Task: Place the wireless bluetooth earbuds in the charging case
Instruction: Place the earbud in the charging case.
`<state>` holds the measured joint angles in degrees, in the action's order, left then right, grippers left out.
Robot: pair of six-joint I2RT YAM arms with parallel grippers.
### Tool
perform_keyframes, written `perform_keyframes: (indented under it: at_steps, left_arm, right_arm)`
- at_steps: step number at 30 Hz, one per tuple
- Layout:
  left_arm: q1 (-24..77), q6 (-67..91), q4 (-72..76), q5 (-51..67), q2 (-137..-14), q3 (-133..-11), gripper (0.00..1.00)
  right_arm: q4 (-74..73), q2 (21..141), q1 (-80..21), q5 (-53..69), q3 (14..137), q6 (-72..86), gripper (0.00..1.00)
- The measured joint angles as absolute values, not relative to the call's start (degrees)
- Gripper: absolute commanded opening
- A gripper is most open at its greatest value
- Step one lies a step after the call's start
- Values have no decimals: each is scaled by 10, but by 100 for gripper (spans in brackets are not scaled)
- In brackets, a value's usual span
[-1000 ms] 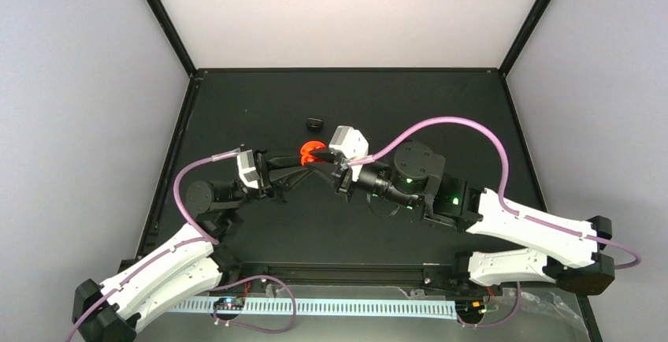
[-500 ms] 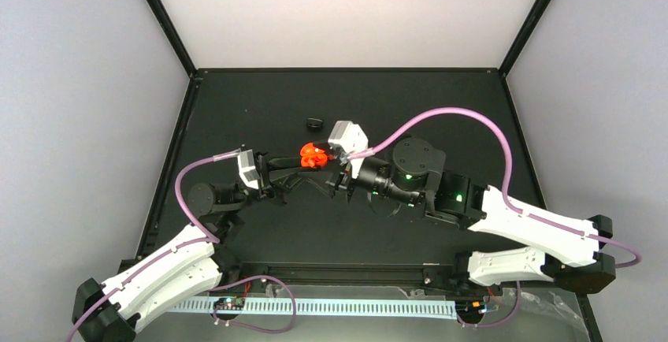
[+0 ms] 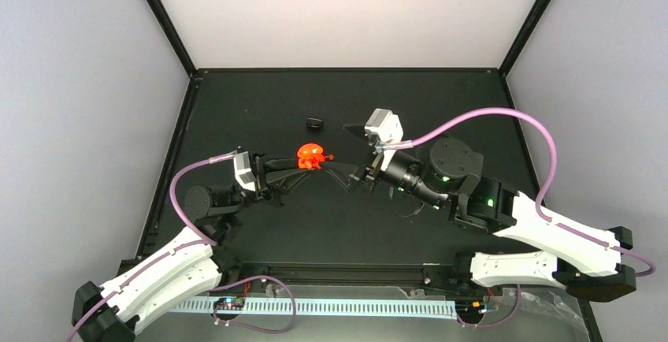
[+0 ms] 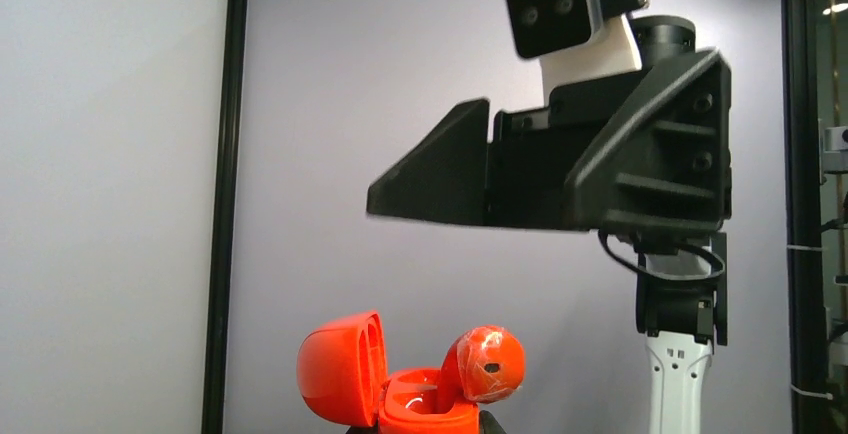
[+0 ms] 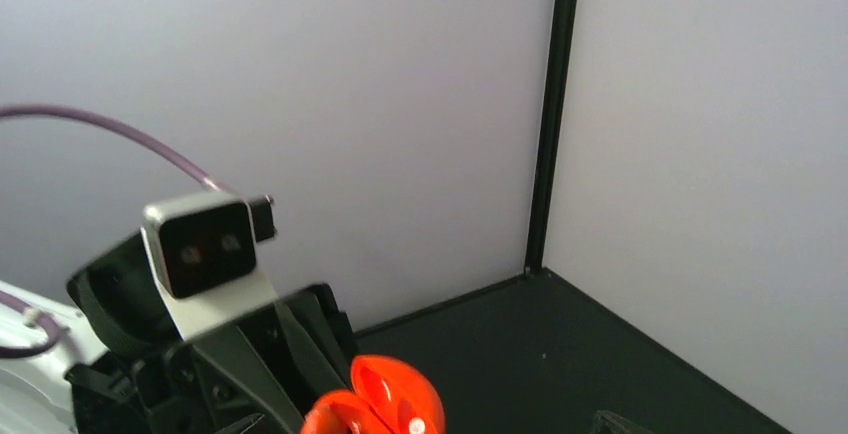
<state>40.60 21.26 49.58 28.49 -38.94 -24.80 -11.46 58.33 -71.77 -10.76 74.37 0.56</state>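
Observation:
My left gripper [image 3: 304,165] is shut on the base of the red-orange charging case [image 3: 309,154], holding it above the mat. The case's lid [image 4: 343,369] stands open to the left. One red-orange earbud [image 4: 486,362] sits in the case [image 4: 428,412], tilted, with its round head sticking up over the rim. My right gripper [image 3: 356,154] is open with nothing between its fingers, to the right of the case and apart from it. In the right wrist view the case [image 5: 385,404] shows at the bottom edge, in front of the left arm's fingers.
A small black lump [image 3: 315,124] lies on the dark mat behind the case. The black frame posts and grey walls close in the mat [image 3: 441,105] on three sides. The right arm's cable arcs over the right half.
My right gripper has opened and drawn back to the right, away from the case. The earbud has stayed in the case. The left gripper has held the case nearly still.

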Motion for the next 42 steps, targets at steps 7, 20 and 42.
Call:
perform_keyframes:
  at_steps: [7,20,42]
  left_arm:
    - [406,213,497,285,-386,-248,1]
    - [406,213,496,287,-380,-248,2]
    - [409,213,494,288,-378,-248,2]
  right_arm:
    - [-140,596,-716,-117,719,12,84]
    - [-146,612,-712,-123,717,19,84]
    - [-129,613,-703,-100,717,25,85]
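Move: The earbud standing in the open orange case is about 5 cm to the right hand's left, 1 cm back and roughly 5 cm lower. The case body is some 5 cm left, level fore and aft and 6 cm down, with the raised lid about 5 cm left, 2 cm ahead and 4 cm down. From the left hand, which already holds the case, the earbud is about 2 cm right, 1 cm back and 3 cm up. The earbud in the case is approached again from the right and above: the right hand, empty and still wide open, sinks about 5 cm quickly while easing 2 cm left and a little forward, its fingertips dipping some 5 to 10 degrees. It then hovers with one finger out by the lid and the other on the earbud's near side, not closing, while the left hand keeps its grip on the case. ##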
